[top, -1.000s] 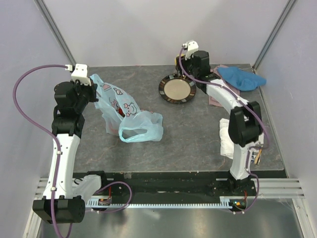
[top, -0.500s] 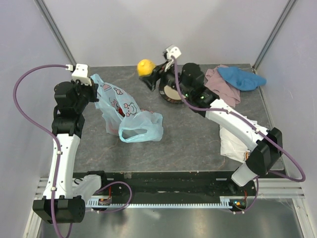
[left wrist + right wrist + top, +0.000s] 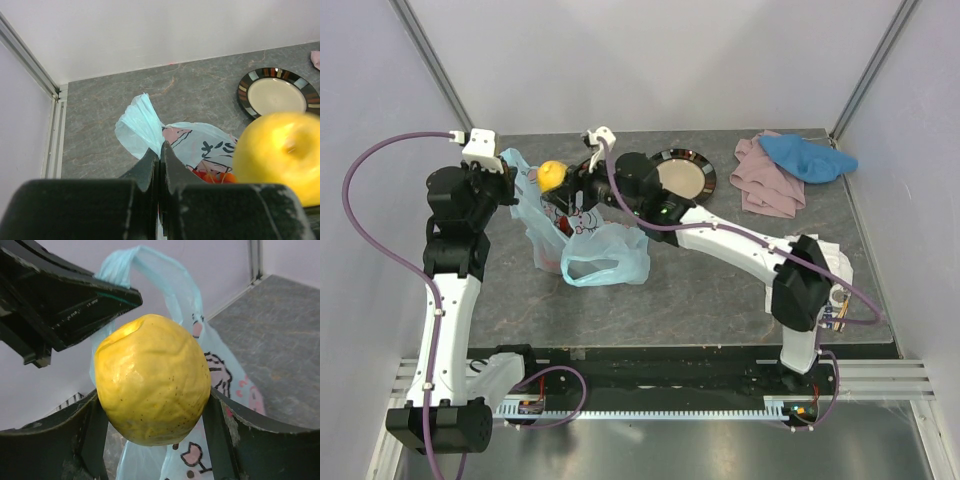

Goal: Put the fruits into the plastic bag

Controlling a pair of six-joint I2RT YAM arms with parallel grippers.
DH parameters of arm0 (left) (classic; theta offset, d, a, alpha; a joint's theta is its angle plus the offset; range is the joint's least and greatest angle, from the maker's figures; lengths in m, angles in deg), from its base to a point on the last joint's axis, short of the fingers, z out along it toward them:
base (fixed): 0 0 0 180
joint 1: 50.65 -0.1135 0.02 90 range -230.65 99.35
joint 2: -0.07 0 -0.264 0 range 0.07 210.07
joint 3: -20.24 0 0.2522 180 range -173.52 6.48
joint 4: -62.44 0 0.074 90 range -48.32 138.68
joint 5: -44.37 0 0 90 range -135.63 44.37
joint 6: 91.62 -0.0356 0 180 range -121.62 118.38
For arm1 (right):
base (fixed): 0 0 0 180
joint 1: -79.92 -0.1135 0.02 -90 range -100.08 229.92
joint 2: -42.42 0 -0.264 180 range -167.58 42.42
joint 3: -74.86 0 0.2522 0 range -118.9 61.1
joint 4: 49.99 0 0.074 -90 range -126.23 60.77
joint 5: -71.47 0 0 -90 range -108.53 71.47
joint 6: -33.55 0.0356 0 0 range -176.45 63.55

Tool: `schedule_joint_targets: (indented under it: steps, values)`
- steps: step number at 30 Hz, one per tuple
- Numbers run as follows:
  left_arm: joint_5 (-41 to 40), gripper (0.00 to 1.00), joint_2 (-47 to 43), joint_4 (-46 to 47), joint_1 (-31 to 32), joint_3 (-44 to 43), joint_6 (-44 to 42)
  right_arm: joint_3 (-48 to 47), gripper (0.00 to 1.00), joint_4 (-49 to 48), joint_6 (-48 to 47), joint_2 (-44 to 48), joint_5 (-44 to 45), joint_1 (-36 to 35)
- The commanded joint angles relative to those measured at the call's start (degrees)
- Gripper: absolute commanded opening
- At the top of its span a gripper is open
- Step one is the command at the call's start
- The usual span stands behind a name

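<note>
A yellow lemon [image 3: 551, 174] hangs in the air over the light-blue plastic bag [image 3: 595, 250], with my right gripper [image 3: 560, 180] shut on it. In the right wrist view the lemon [image 3: 152, 380] fills the space between both fingers [image 3: 220, 415], and the printed bag [image 3: 220, 370] lies just behind it. My left gripper [image 3: 508, 190] is shut on the bag's handle and holds it up. The left wrist view shows that gripper [image 3: 160, 150] pinching the blue film [image 3: 145, 130], with the lemon [image 3: 280, 155] close at the right. Red and orange fruits [image 3: 215, 176] show inside the bag.
A dark-rimmed beige plate [image 3: 708, 172] sits behind the right arm. A blue cloth [image 3: 810, 158] lies on a pink cloth [image 3: 765, 190] at the back right. A white cloth [image 3: 838, 262] lies by the right edge. The left wall is close to the left arm.
The right arm has swung left from the plate, carrying the lemon across to the bag's raised opening. The left arm and the bag have stayed put.
</note>
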Motion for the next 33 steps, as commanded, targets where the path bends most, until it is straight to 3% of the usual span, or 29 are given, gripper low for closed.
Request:
schedule_joint_targets:
  steps: [1, 9, 13, 22, 29, 33]
  values:
    - [1.1, 0.02, -0.84, 2.3, 0.17, -0.06, 1.1, -5.67, 0.43, -2.08, 4.17, -2.68, 0.49, -1.96]
    - [1.45, 0.01, -0.84, 2.3, 0.18, -0.15, 1.02, -18.76, 0.44, 11.28, 3.11, -11.11, 7.42, -3.54]
    - [1.54, 0.02, -0.93, 2.12, 0.18, -0.15, 1.19, -19.56, 0.43, 18.39, 2.94, -12.09, 14.01, -3.63]
    - [1.89, 0.02, -1.01, 2.21, 0.18, -0.24, 1.19, -25.54, 0.47, 30.53, -1.72, -15.86, 19.38, -5.74]
    - [1.98, 0.02, -0.84, 2.21, 0.18, -0.24, 1.28, -23.61, 0.52, 34.75, -2.78, -16.48, 21.58, -6.53]
    - [1.98, 0.02, -1.02, 2.12, 0.17, -0.33, 1.28, -15.72, 0.54, 35.19, -2.78, -12.63, 24.82, -6.53]
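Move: The mouth of the plastic bag lies almost straight below the right hand, about 10 cm down, with the yellow fruit already in that hand's fingers. The red fruits already in the bag are about 16 cm below the hand, 1 cm ahead and 1 cm to its right; the bag's loose handle droops some 12 cm back, 10 cm right and 14 cm down. From the left hand, the mouth is level ahead, 10 cm right and 11 cm lower. The right hand first carries the yellow fruit about 5 cm left towards the bag side held up by the left hand, then eases back roughly half that way and sinks into the bag mouth, ending about 12 cm lower. As it goes down, its left-pointing fingers tip down by nearly 30 degrees and turn slightly clockwise, keeping their grip on the fruit, while the left hand stays put and keeps the other handle pinched and held up. ##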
